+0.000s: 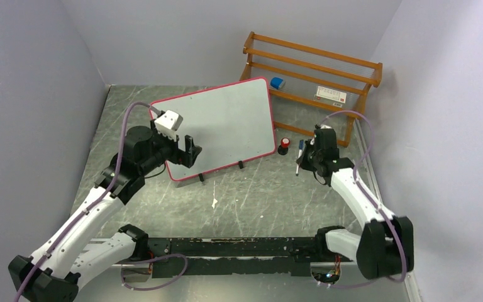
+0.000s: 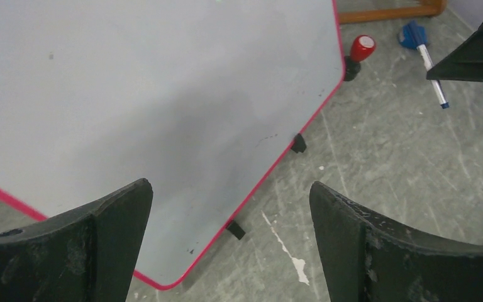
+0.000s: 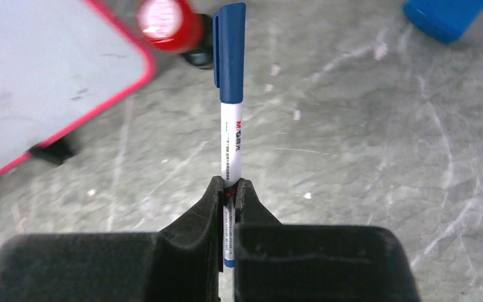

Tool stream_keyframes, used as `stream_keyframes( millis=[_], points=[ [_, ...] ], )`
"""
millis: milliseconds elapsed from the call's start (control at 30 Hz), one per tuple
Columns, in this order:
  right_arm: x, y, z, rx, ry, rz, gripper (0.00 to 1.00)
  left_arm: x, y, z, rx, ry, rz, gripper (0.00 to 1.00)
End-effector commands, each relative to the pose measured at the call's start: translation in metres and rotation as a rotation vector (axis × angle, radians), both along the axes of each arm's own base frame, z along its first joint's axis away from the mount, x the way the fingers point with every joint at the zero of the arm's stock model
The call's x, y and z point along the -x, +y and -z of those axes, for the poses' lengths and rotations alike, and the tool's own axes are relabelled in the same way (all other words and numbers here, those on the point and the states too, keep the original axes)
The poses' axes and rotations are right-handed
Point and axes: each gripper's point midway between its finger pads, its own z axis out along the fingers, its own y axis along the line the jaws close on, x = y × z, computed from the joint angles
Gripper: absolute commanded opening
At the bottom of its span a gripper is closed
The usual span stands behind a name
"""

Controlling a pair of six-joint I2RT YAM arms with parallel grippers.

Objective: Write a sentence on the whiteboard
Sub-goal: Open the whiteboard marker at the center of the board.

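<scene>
The whiteboard (image 1: 226,123) (image 2: 132,94) (image 3: 31,75) lies propped on small black feet at the table's middle, framed in pink-red. Its face is bare and no sentence shows on it. My left gripper (image 1: 192,151) (image 2: 229,192) hangs open over the board's near-left corner, with nothing between its fingers. To the right of the board, my right gripper (image 1: 310,155) (image 3: 227,185) is shut on a white marker (image 1: 299,156) (image 3: 230,94) (image 2: 431,72). The marker's blue cap is on and points away from the jaws, just above the table.
A small red-capped object (image 1: 284,145) (image 2: 360,50) (image 3: 170,22) stands by the board's right corner, close to the marker's cap. A wooden rack (image 1: 314,69) leans at the back right with a blue object (image 1: 277,83) on it. Grey walls close in on both sides.
</scene>
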Motion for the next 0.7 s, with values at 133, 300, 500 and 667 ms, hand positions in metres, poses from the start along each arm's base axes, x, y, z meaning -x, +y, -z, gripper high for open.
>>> stream_keyframes(
  millis=[133, 300, 500, 667],
  points=[
    [0.015, 0.076, -0.078, -0.075, -0.253, -0.338, 0.0, 0.005, -0.043, -0.036, 0.146, 0.055, 0.183, 0.98],
    [0.026, 0.118, -0.113, -0.181, -0.375, -0.557, 0.0, 0.011, -0.063, -0.05, 0.181, 0.1, 0.302, 0.98],
    [0.047, 0.162, -0.14, -0.312, -0.45, -0.829, 0.0, 0.017, -0.084, -0.056, 0.249, 0.15, 0.406, 0.95],
    [0.06, 0.188, -0.154, -0.377, -0.501, -0.973, 0.0, 0.023, -0.099, -0.057, 0.302, 0.2, 0.494, 0.93]
  ],
)
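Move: The right gripper already holds the capped marker; the open left gripper waits about 38 cm to its left, 3 cm nearer the base and 17 cm higher. From the right hand the red stamp stands some 9 cm ahead and 7 cm left, the blue block 10 cm ahead and 10 cm right, both on the table. From the left hand the marker is about 38 cm right, 5 cm ahead and 15 cm lower, the board's centre 21 cm ahead, 5 cm right. Sweep the marker some 16 cm left towards the left gripper while raising it about 12 cm and easing back a little, keeping it pinched; swing that wrist some 45 degrees counter-clockwise and tip its fingers up. Bring the left gripper about 8 cm right to meet it, rising 3 or 4 cm, turning clockwise and dipping its fingers, which stay open. ##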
